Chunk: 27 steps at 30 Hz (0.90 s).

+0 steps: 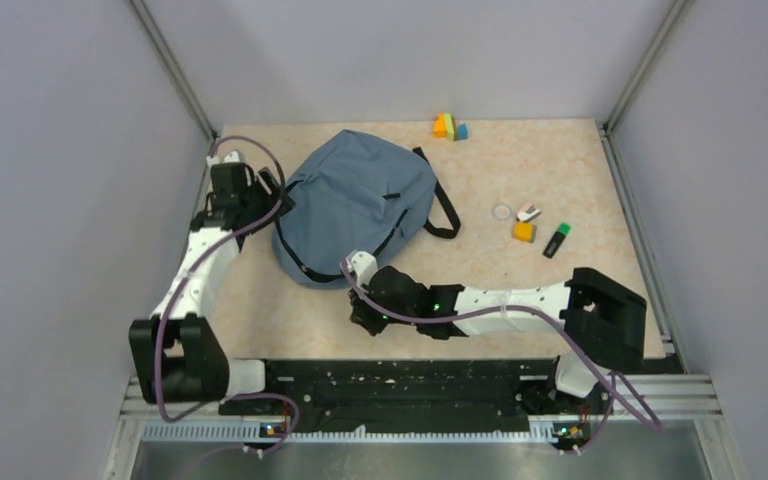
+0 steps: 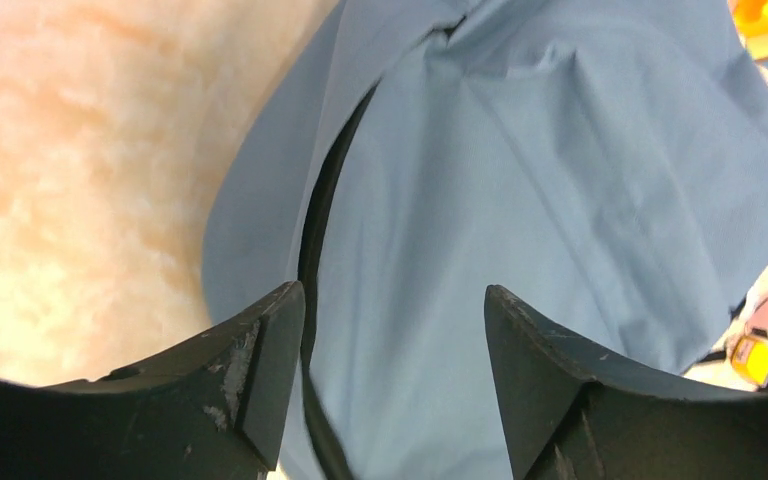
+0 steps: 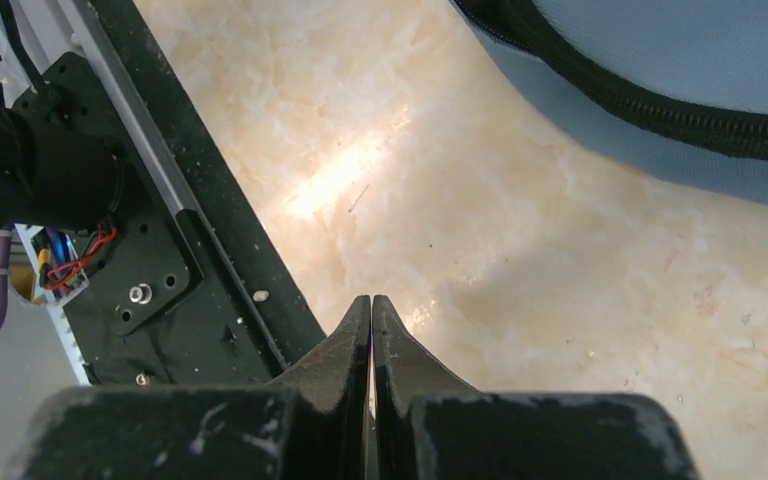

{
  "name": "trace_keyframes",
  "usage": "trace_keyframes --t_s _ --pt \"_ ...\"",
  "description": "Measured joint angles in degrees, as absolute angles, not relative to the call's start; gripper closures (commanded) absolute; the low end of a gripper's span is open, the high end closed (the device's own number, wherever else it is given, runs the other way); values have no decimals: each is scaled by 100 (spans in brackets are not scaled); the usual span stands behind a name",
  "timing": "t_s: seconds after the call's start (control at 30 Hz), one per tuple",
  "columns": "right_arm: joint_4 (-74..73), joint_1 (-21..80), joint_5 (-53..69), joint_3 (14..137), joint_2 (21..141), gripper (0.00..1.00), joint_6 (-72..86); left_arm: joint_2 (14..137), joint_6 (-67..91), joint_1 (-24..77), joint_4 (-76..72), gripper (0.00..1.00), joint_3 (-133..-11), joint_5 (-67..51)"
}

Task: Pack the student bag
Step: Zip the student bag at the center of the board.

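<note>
The student bag [image 1: 360, 200], a soft dusty-blue backpack with black straps, lies on the table left of centre. My left gripper [image 1: 268, 188] hangs open at the bag's left edge. In the left wrist view its jaws [image 2: 392, 295] stand wide apart above the blue fabric [image 2: 560, 150], and a dark zipper line [image 2: 315, 200] runs past the left finger; nothing is held. My right gripper [image 1: 362, 316] is shut and empty, low over bare table just in front of the bag. In the right wrist view its fingertips [image 3: 371, 300] press together, and the bag's zippered edge [image 3: 680, 110] shows at the top right.
Coloured blocks [image 1: 450, 127] sit at the back of the table. Right of the bag lie a white ring [image 1: 502, 211], a small pink-and-white piece [image 1: 528, 212], an orange cube [image 1: 524, 231] and a green-capped marker [image 1: 556, 240]. The black base rail [image 3: 210, 250] runs along the near edge.
</note>
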<state>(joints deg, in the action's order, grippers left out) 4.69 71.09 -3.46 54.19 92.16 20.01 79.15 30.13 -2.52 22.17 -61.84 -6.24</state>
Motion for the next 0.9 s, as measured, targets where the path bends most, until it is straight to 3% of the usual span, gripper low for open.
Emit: trace_keyframes --t_s 0.1,0.3,0.5,0.9 --pt "499 7019 -141 5553 9310 98 2003 7188 3085 -250 2268 28 -5502 -593" --pt "473 6665 276 6114 9640 72 1811 6534 3299 -248 2530 26 -4403 -624" --pt "305 6563 486 6949 9996 64 1144 6182 3555 -248 2558 27 -4095 -674" --pt "-460 6077 873 8619 11520 57 554 6501 3854 -248 2073 66 -4056 -768"
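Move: The zip slider lies about 11 cm back from the left gripper, 3 cm to its right and some 9 cm below. From the right gripper, the same slider is about 12 cm ahead, 10 cm to the left and slightly lower. The near bend of the bag's zip is 9 cm ahead of the right gripper and 4 cm to its left, with the student bag's middle roughly 24 cm straight ahead. Bring the left gripper back and down over the bag's left edge, about 10 cm back and 6 down, then ease it forward a little while narrowing the open fingers astride the zip just beyond the slider. Meanwhile swing the right gripper forward and left some 13 cm towards the slider, rising first, then dipping, and part its shut fingers to nearly half open. ##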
